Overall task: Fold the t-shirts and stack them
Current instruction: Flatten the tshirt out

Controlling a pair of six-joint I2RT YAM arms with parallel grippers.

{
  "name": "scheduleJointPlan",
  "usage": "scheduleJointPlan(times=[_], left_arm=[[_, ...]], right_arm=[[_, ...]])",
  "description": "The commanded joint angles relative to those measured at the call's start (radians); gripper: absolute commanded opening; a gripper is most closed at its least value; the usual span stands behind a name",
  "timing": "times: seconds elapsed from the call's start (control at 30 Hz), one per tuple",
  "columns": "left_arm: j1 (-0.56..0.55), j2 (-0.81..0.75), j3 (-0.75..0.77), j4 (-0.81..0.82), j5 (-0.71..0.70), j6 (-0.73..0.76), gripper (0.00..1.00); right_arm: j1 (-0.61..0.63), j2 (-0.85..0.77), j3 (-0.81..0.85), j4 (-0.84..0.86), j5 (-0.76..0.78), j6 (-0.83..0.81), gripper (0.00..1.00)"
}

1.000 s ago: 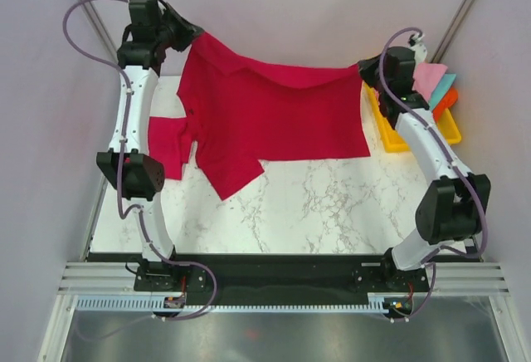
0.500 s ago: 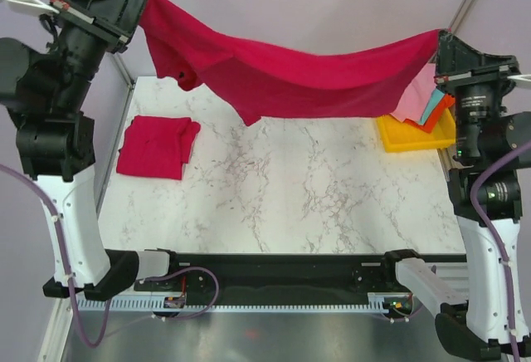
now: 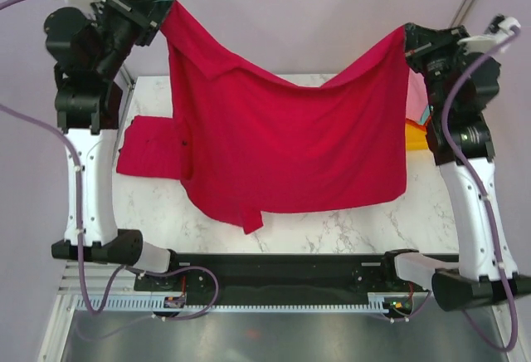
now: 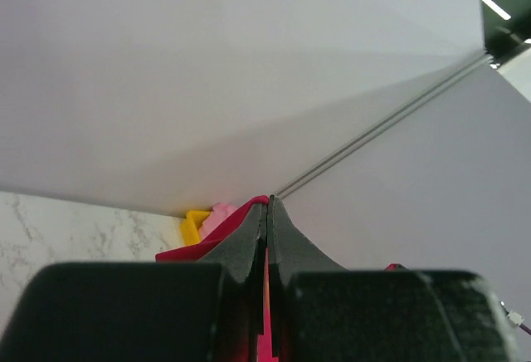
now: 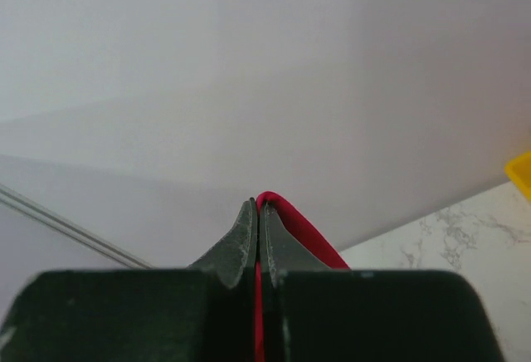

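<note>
A crimson t-shirt [image 3: 290,146] hangs spread in the air between my two grippers, well above the marble table [image 3: 348,229]. My left gripper [image 3: 164,9] is shut on its upper left corner, my right gripper [image 3: 404,34] shut on its upper right corner. Red cloth shows pinched between the shut jaws in the left wrist view [image 4: 267,212] and in the right wrist view [image 5: 259,211]. The cloth sags in the middle and a sleeve dangles near the lower middle. A second t-shirt [image 3: 148,150], folded, lies on the table at the left, partly hidden behind the hanging one.
A yellow bin [image 3: 414,138] with pink and teal cloths [image 3: 415,96] stands at the table's right edge, mostly hidden behind the shirt and my right arm. Grey walls close in at the back and sides.
Both arms have lifted the shirt higher and shifted so it now hangs down flat and covers most of the tabletop. The folded shirt has stayed put.
</note>
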Motion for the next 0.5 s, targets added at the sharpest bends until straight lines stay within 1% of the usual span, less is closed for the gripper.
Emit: scheduleJointPlan(times=[0.0,0.03,0.13,0.17,0.27,0.3,0.33,0.37,0.4,0.47], left_arm=[[0.007,0.092,0.014,0.029,-0.041,-0.031,0.02],[0.008,0.118,0.052,0.031,-0.035,-0.042,0.02],[0.014,0.215,0.133,0.034,-0.01,-0.063,0.02],[0.016,0.239,0.15,0.037,0.004,-0.069,0.02],[0.025,0.314,0.235,0.069,0.024,-0.063,0.02],[0.027,0.325,0.255,0.095,0.036,-0.051,0.02],[0.028,0.325,0.271,0.121,0.044,-0.021,0.02],[0.028,0.313,0.264,0.155,0.051,-0.007,0.02],[0.028,0.295,0.247,0.252,0.064,0.006,0.02],[0.028,0.249,0.203,0.328,0.067,0.041,0.02]], right_arm=[[-0.004,0.123,0.104,-0.03,-0.098,0.018,0.0],[-0.007,0.184,0.162,-0.042,-0.132,0.029,0.0],[-0.032,0.253,0.229,-0.055,-0.149,0.085,0.0],[-0.041,0.27,0.249,-0.055,-0.204,0.098,0.0],[-0.075,0.338,0.331,-0.055,-0.296,0.144,0.0],[-0.087,0.364,0.351,-0.041,-0.321,0.153,0.0],[-0.127,0.372,0.384,-0.03,-0.344,0.161,0.0],[-0.141,0.375,0.388,-0.006,-0.371,0.187,0.0],[-0.156,0.373,0.385,0.07,-0.412,0.199,0.0],[-0.202,0.381,0.392,0.117,-0.445,0.234,0.0]])
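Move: Both hands already hold the red t-shirt by its upper corners; its middle hangs about 10 cm behind and 27 cm below the left hand, some 20 cm to its right. The bare middle of the table lies about 4 cm ahead, 20 cm right and 61 cm below the left hand, where a folded shirt lies 6 cm ahead, 15 cm left. From the right hand, the table's middle is 4 cm ahead, 27 cm left, 54 cm below; the yellow bin is 17 cm ahead, 14 cm right, 50 cm down. Forward in one quick swing over the table go both closed grippers, still pinching the t-shirt's corners: the left about 13 cm, the right 11 cm, sinking 5 to 7 cm as they tip down some 10 degrees. The forward travel then stalls, both lift slightly, the right more, and tilt partly back; the right hand also turns about 10 degrees counter-clockwise. ##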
